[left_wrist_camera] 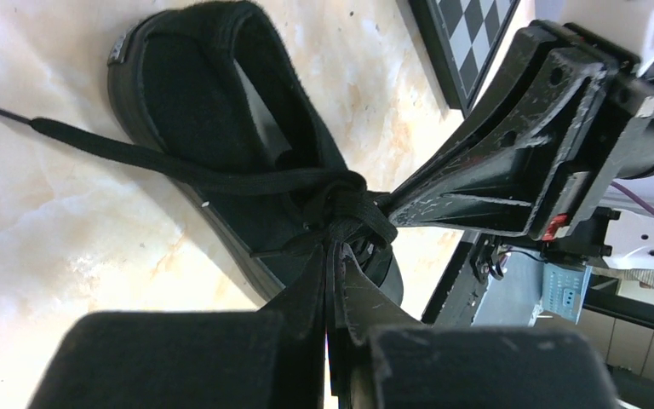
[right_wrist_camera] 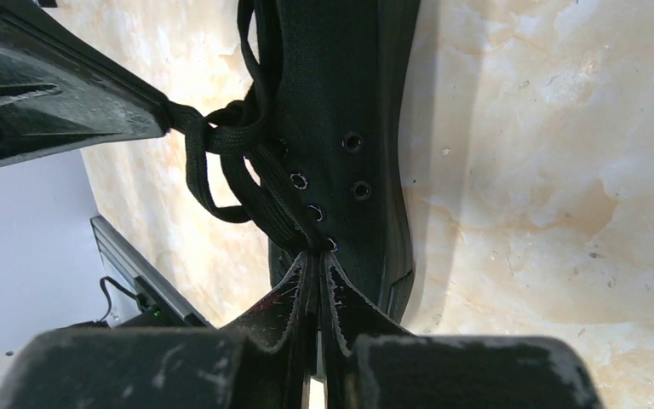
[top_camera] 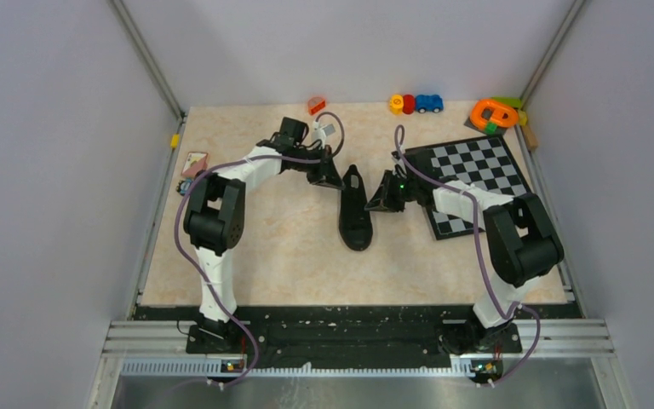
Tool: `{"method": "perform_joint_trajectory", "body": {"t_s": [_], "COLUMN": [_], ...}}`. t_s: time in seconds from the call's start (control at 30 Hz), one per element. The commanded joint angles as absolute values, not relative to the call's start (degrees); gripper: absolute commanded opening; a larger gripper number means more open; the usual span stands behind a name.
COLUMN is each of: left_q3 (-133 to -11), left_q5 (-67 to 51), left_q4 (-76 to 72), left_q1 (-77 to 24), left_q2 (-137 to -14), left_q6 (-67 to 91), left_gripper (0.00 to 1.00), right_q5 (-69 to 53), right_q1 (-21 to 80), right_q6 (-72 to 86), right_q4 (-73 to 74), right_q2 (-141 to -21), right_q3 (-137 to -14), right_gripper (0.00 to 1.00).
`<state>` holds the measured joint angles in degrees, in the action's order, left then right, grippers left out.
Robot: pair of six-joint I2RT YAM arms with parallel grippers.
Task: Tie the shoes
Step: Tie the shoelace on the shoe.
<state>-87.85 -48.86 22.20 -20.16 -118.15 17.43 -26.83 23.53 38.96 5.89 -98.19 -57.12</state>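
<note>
One black shoe (top_camera: 355,209) lies mid-table with its toe toward the arms. My left gripper (top_camera: 328,175) is at its left side and my right gripper (top_camera: 383,198) at its right, both by the lacing. In the left wrist view the shoe (left_wrist_camera: 196,111) lies just beyond my left gripper (left_wrist_camera: 334,247), which is shut on a black lace at the knot (left_wrist_camera: 345,204). One loose lace end (left_wrist_camera: 94,141) trails off to the left. In the right wrist view my right gripper (right_wrist_camera: 315,253) is shut on a lace strand over the shoe's eyelets (right_wrist_camera: 341,102), and the lace loops (right_wrist_camera: 213,145) stretch to the other gripper's tip.
A chessboard (top_camera: 475,179) lies just right of the shoe, under the right arm. Small toys line the back edge: an orange piece (top_camera: 494,112), a blue car (top_camera: 428,103) and a red object (top_camera: 316,105). A card (top_camera: 194,162) rests at the left edge.
</note>
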Motion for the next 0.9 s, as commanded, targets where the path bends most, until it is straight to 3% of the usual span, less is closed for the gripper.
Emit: {"method": "perform_joint_trajectory", "body": {"t_s": [0.0,0.2,0.5,0.87], "left_q3": [-90.9,-91.8,-94.8,-95.5], "left_q5": [-51.5,-52.5,-52.8,-53.1], "left_q4": [18.7,18.9,20.5,21.7], "left_q1": [-20.4,-20.6,-20.7,-20.9], "left_q2": [-118.0,-118.7,-120.7,-121.2], "left_q6": [16.7,15.4,13.6,12.6], "left_gripper": [0.0,0.0,0.0,0.0], "right_q5": [-27.4,-26.2,-27.8,-30.3], "right_q1": [23.7,22.8,19.9,19.8], "right_q6": [37.8,34.9,32.3,23.8], "right_q4": [5.8,8.2,7.7,11.7], "right_q2": [-95.7,-94.4,-93.7,-102.1], "right_q3": [-59.9,-60.8,-62.4,-72.5], "right_gripper": [0.06,0.22,0.26,0.24]}}
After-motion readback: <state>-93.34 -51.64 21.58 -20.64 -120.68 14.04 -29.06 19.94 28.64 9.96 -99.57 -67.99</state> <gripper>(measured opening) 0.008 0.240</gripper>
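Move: The right gripper, shut on the lace at the shoe's right side, has the lace knot some 3 cm ahead and 3 cm left, about level; the black shoe's middle is 3 cm left, straight abeam and 4 cm lower, the chessboard's 26 cm right, 5 cm ahead and 7 cm down. From the left gripper, pinching another part of the lace, the knot is about 2 cm back, 3 cm right and 2 cm below; the shoe's middle is 5 cm back, 3 cm right, 7 cm down. Open the right fingers about a quarter to let go of the lace, draw them 2 cm right off the shoe's side, then carry the hand forward and up, about 5 cm each, away from the knot, tilting some 10 degrees. Meanwhile keep the lace pinched in the left gripper and ease it slightly forward, right and up. ##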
